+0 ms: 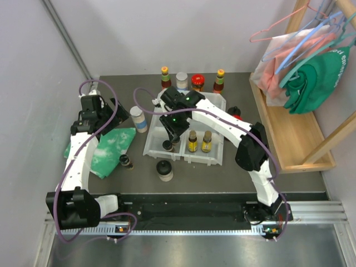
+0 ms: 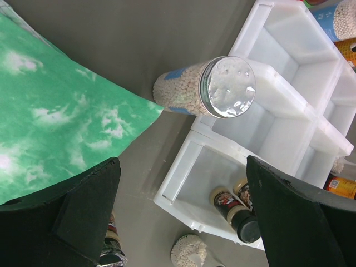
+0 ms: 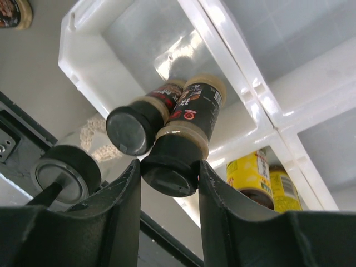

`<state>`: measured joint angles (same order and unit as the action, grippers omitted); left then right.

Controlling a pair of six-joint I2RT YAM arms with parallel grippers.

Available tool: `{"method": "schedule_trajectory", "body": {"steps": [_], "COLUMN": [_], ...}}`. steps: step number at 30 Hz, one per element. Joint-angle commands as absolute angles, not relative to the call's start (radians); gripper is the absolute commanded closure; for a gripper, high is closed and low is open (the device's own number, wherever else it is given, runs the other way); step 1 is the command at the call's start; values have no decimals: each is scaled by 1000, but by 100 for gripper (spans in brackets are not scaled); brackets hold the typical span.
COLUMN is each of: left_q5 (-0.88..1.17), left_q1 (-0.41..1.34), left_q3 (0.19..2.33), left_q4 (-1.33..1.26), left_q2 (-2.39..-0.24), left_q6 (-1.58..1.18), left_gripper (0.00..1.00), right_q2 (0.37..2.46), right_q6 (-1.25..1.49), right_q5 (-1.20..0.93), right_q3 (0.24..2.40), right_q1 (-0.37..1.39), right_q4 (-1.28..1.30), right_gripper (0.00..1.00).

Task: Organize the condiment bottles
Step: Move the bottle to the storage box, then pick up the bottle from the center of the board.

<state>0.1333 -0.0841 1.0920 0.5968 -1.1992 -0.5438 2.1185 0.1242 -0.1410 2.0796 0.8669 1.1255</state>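
Observation:
My right gripper [image 3: 169,179] is shut on the black cap of a dark condiment bottle [image 3: 192,119]. The bottle is inside the near-left compartment of the white tray [image 3: 83,61], right beside a second black-capped bottle [image 3: 136,125]. From above, the right gripper [image 1: 172,139] hangs over that compartment. Two yellow bottles [image 1: 192,141] stand in the neighbouring compartment. My left gripper [image 2: 183,208] is open and holds nothing. It hovers over the table left of the tray, near a pale-lidded jar of white beads [image 2: 222,88]. Several more bottles [image 1: 182,80] line the back.
A green-white cloth [image 1: 108,147] lies left of the tray. A tiny dark jar [image 1: 126,162] and a black-lidded jar [image 1: 164,170] stand on the table in front. A black-lidded bottle [image 1: 235,113] is right of the tray. A wooden rack [image 1: 289,133] with hangers fills the right side.

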Motion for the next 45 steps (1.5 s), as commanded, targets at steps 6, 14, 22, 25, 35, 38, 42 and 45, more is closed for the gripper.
{"method": "schedule_trajectory", "body": {"steps": [6, 14, 22, 25, 35, 38, 42, 45], "left_q5": [120, 127, 130, 132, 132, 132, 114, 43], "left_q1": [-80, -80, -80, -80, -80, -78, -80, -75], "left_q3": [1091, 1088, 1085, 1085, 1085, 1088, 1101, 1114], "left_q4": [554, 548, 542, 541, 541, 549, 578, 636], "left_q2": [-1178, -1183, -1187, -1189, -1192, -1189, -1174, -1138], "left_q6": [-534, -537, -537, -537, -535, -532, -529, -537], "left_gripper": [1, 1, 1, 1, 1, 1, 1, 1], "right_q2": [2172, 2209, 2224, 2226, 2221, 2204, 2139, 2059], "right_q6": [109, 104, 106, 109, 117, 126, 149, 213], "right_q5": [-129, -129, -121, -121, -120, -109, -74, -3], "right_q3": [2203, 2236, 2241, 2241, 2252, 2253, 2246, 2194], "right_q1": [858, 833, 812, 805, 799, 798, 792, 778], "right_q4": [1147, 1157, 1157, 1154, 1143, 1137, 1109, 1065], "right_gripper": [93, 83, 61, 47, 31, 30, 28, 27]}}
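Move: The right hand holds the black-capped bottle by its cap over the box's near-left compartment; its place there is about 2 cm ahead and 6 cm below. The other small black-capped bottle is some 3 cm left and 2 cm back, and the nearer yellow-label bottle 7 cm right and 1 cm back. The big black-lidded jar is roughly 12 cm back and 4 cm left. From the left hand, that place is about 23 cm right, 5 cm back, 13 cm lower. Right hand eases the bottle 2 cm forward and down in the near-left compartment, lets go, drifts on forward. ##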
